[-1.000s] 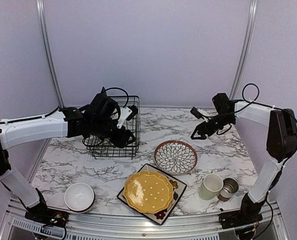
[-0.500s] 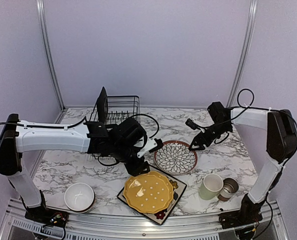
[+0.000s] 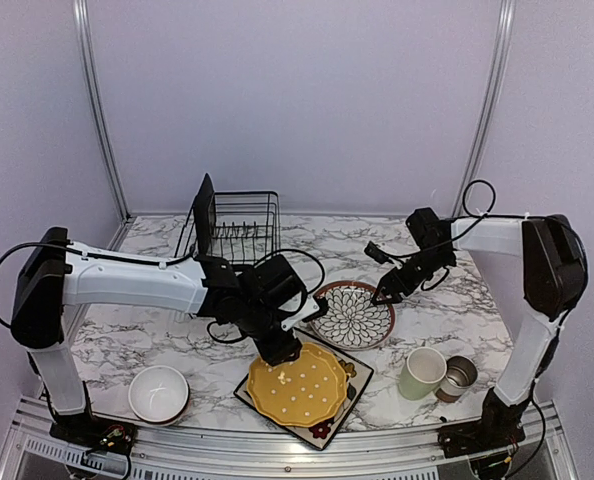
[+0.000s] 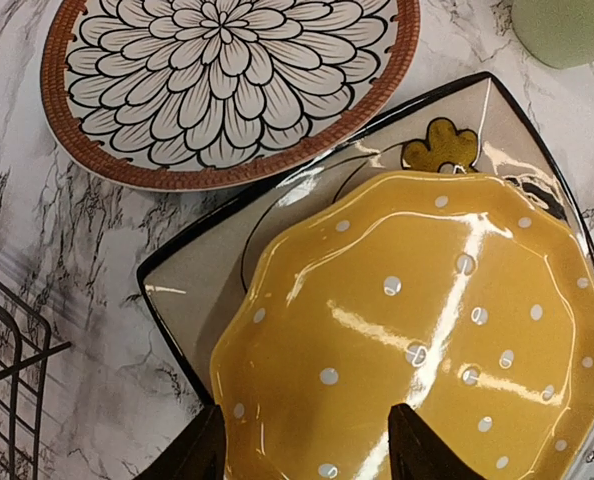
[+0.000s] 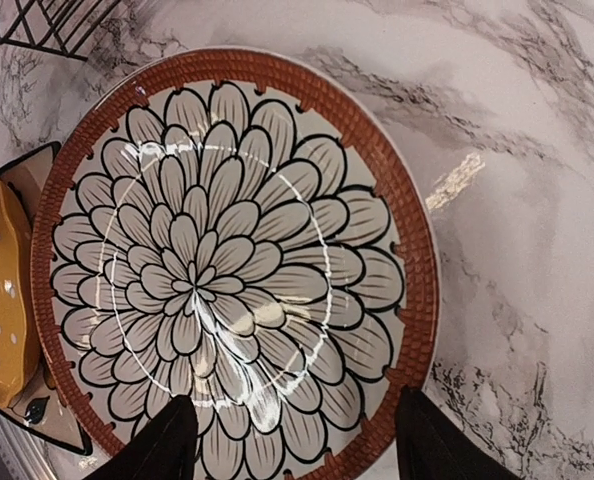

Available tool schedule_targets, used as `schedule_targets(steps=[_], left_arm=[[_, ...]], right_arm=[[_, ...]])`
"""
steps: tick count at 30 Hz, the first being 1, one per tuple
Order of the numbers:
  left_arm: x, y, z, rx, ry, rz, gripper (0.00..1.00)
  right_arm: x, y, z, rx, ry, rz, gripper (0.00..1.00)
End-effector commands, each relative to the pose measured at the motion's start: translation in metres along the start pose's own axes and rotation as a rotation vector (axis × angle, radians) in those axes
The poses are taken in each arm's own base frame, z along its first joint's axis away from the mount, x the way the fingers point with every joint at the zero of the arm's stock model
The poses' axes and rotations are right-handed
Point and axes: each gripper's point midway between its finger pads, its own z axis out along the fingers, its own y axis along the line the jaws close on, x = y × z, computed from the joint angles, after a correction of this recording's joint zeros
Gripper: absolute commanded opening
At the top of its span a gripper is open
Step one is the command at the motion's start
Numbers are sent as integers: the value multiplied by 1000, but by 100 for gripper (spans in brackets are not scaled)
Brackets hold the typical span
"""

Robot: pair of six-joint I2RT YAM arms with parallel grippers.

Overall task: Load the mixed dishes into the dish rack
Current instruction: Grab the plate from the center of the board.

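A yellow scalloped plate with white dots (image 3: 299, 384) (image 4: 417, 330) lies on a black-rimmed cream square plate (image 3: 358, 378) (image 4: 202, 280) at the table's front. My left gripper (image 3: 282, 350) (image 4: 312, 455) hangs open just above the yellow plate's far rim, one finger on each side of it. A round flower-patterned plate with a brown rim (image 3: 352, 314) (image 5: 232, 270) lies to the right. My right gripper (image 3: 385, 291) (image 5: 299, 450) hovers open over its right edge. The black wire dish rack (image 3: 242, 228) stands at the back with a dark square plate (image 3: 205, 208) on edge at its left end.
A white bowl (image 3: 158, 392) sits at the front left. A pale green mug (image 3: 421, 373) and a small grey cup (image 3: 458, 377) stand at the front right. The rack's wires (image 4: 7, 380) show at the left wrist view's lower left.
My left arm has swung from the rack forward and right to the yellow plate. My right gripper has moved down and left towards the flower-patterned plate.
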Motion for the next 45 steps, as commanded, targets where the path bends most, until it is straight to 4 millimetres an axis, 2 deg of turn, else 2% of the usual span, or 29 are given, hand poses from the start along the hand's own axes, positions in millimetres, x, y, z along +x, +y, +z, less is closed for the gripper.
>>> schedule_targets(steps=[1, 7, 11, 13, 17, 21, 24, 32, 36, 38, 42, 45], left_arm=[[21, 7, -1, -50, 64, -33, 58], [58, 10, -6, -77, 135, -146, 58], [75, 11, -10, -88, 150, -215, 58], [77, 9, -11, -81, 144, -234, 58], [72, 9, -13, -77, 117, -250, 58], [51, 18, -26, -120, 54, -232, 58], [36, 22, -32, -138, 22, -206, 58], [-6, 30, -39, -180, -51, -167, 58], [-36, 31, -38, -179, -123, -105, 57], [-58, 23, -36, -140, -155, -45, 57], [-91, 3, -27, -80, -208, 96, 56], [-106, -9, -17, -80, -216, 190, 56]], right_arm=[[-9, 16, -4, 29, -22, -112, 66], [-11, 54, -3, 1, -25, -253, 66], [-14, 65, 0, -8, -24, -283, 66], [-18, 59, 3, 15, -23, -259, 66], [-29, 24, -3, 139, -32, -162, 68], [-31, -11, -16, 202, -57, -48, 69], [-22, -29, -14, 205, -27, 18, 69], [-1, -26, 14, 90, 30, 93, 64], [-1, -26, 21, 52, 40, 129, 54], [1, -24, 26, 20, 50, 153, 48], [3, -16, 34, -55, 66, 188, 29], [5, -11, 36, -107, 79, 216, 18]])
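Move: Low over the right-hand part of the flower-patterned plate, the right hand has the plate's middle about 7 cm to its left, 2 cm back and 6 cm below. The yellow plate lies some 19 cm back and 17 cm left of that hand, the green mug about 17 cm back and 9 cm right. From the left hand, above the yellow plate, the flower-patterned plate is roughly 12 cm ahead and 15 cm right, 7 cm below. Circling first about 6 cm back and left over the flower-patterned plate, the right hand returns forward and right to its right-hand rim, then sinks some 6 cm from there, closing its half-open fingers across that rim, one finger over the plate and one at its outer edge. The left hand, staying open, swings left and down, then comes back right, forward and up towards the plate. ##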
